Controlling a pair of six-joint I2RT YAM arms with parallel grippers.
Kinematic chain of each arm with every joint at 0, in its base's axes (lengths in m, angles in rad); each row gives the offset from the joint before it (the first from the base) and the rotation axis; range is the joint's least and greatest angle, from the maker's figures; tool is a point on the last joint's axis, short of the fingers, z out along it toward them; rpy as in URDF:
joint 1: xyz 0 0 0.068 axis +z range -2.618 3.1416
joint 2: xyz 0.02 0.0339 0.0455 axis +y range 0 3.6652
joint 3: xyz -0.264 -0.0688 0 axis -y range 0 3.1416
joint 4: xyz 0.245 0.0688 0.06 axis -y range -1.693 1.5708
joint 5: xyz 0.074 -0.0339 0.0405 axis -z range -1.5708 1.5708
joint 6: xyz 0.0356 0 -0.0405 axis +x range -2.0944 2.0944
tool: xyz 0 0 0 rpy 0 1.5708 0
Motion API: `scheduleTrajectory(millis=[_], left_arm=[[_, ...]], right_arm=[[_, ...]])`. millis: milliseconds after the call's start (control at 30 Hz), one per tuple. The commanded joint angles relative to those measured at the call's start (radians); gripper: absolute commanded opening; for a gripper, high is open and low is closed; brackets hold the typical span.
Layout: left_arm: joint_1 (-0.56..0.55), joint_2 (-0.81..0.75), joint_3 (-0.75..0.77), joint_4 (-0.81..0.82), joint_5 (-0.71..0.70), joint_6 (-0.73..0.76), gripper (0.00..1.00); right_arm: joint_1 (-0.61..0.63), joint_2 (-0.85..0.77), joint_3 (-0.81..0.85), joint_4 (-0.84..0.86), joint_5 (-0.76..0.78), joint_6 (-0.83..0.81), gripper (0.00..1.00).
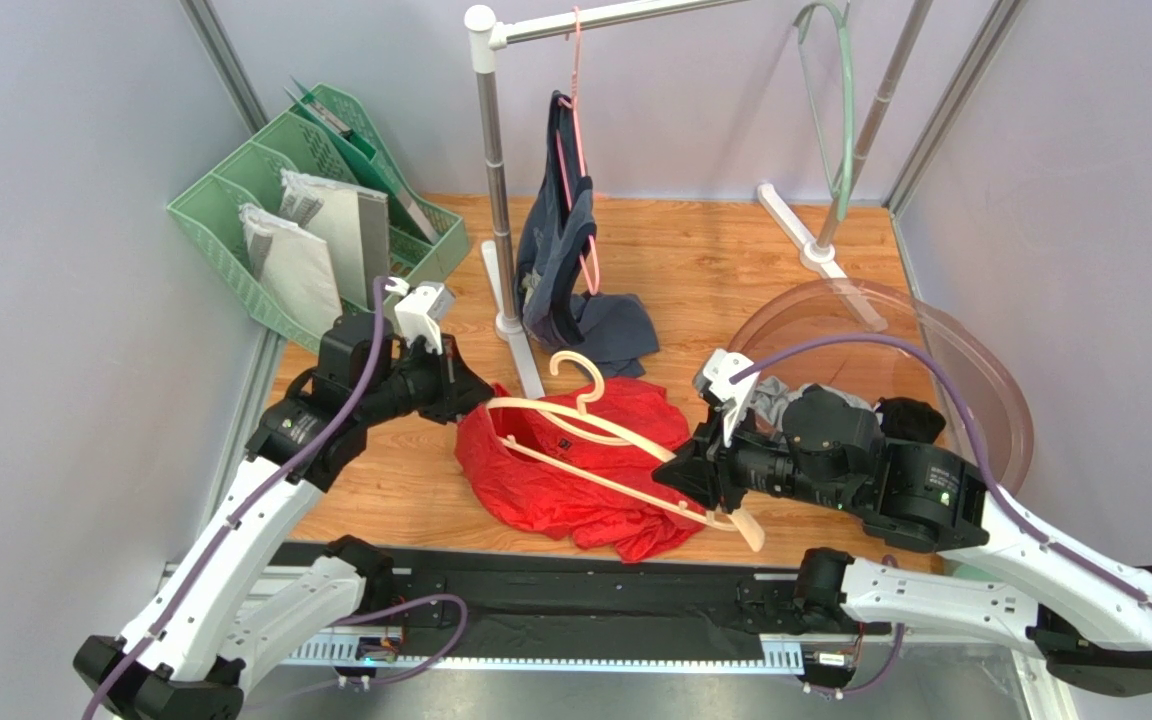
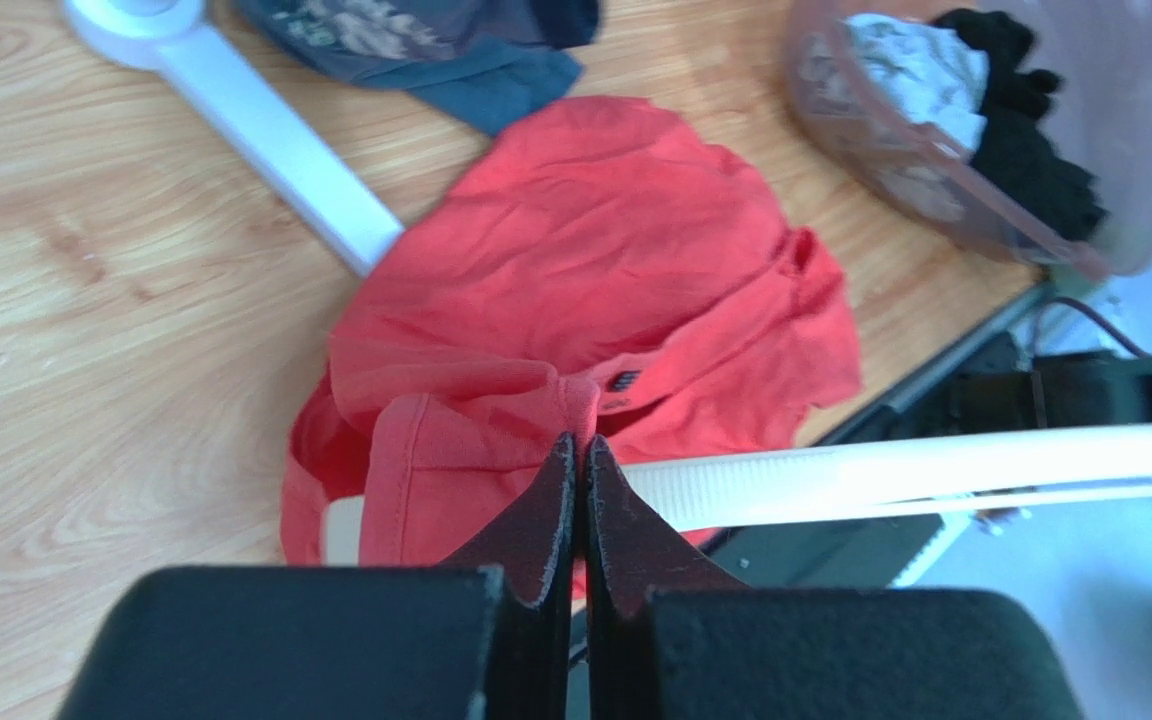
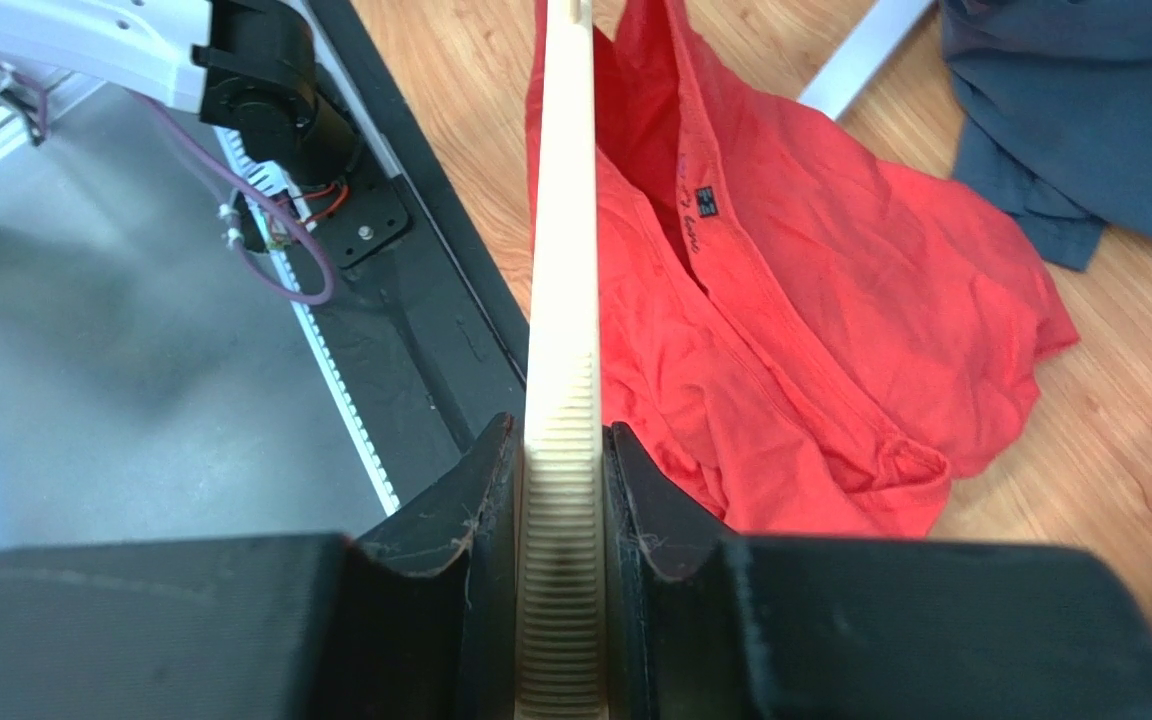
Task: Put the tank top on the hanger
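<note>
The red tank top (image 1: pixel 582 480) lies crumpled on the wooden table between the two arms. The cream hanger (image 1: pixel 597 435) is held up over it, hook pointing to the back. My left gripper (image 1: pixel 465 398) is at the top's left edge. In the left wrist view its jaws (image 2: pixel 579 447) are pressed together with a fold of the tank top (image 2: pixel 597 285) gathered at their tips, and the hanger (image 2: pixel 898 468) runs just beyond. My right gripper (image 1: pixel 683 468) is shut on the hanger's right shoulder end. In the right wrist view the ribbed hanger (image 3: pixel 563 300) sits between the fingers of the gripper (image 3: pixel 560 450), beside the tank top (image 3: pixel 838 300).
A white clothes rack (image 1: pixel 495 180) stands at the back with a navy top (image 1: pixel 560 225) on a pink hanger and a mint green hanger (image 1: pixel 838 105). A green file rack (image 1: pixel 319 225) is back left. A clear pink basin (image 1: pixel 973 390) with cloths sits right.
</note>
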Motion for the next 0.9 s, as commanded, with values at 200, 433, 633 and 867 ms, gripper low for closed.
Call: scheduleTrajectory(millis=[200, 433, 633, 867], left_arm=[[0.001, -0.075, 0.14, -0.04, 0.151, -0.041, 0.0], [0.002, -0.111, 0.177, -0.035, 0.193, -0.101, 0.0], [0.002, -0.108, 0.191, -0.07, 0.231, -0.041, 0.36], [0.001, -0.086, 0.26, -0.075, 0.253, 0.026, 0.95]], right_arm=[[0.004, -0.037, -0.105, 0.269, -0.055, -0.069, 0.0], [0.007, -0.076, -0.169, 0.4, -0.044, -0.082, 0.0], [0.006, -0.1, -0.169, 0.45, -0.036, -0.092, 0.0], [0.007, -0.111, -0.165, 0.484, -0.053, -0.089, 0.0]])
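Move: The left hand, still pinching the red tank top's strap, has the hanger's left tip about 3 cm ahead, 2 cm to its left and just below; the hanger's hook is some 12 cm right and 3 cm ahead. The tank top's body lies about 14 cm right, 6 cm back and 11 cm down, the rack foot's near end 7 cm right and 5 cm ahead. From the right hand, holding the hanger, that tip is roughly 30 cm left and 15 cm ahead, slightly lower. Still pinching the strap, the left hand draws it up about 9 cm and back some 5 cm along the hanger's left arm, tilting about 15 degrees, then nearly stops and opens wide to let the strap go. The right hand keeps its grip on the hanger, feeds it leftward 2–3 cm, dips slightly, then rises and tilts it. ##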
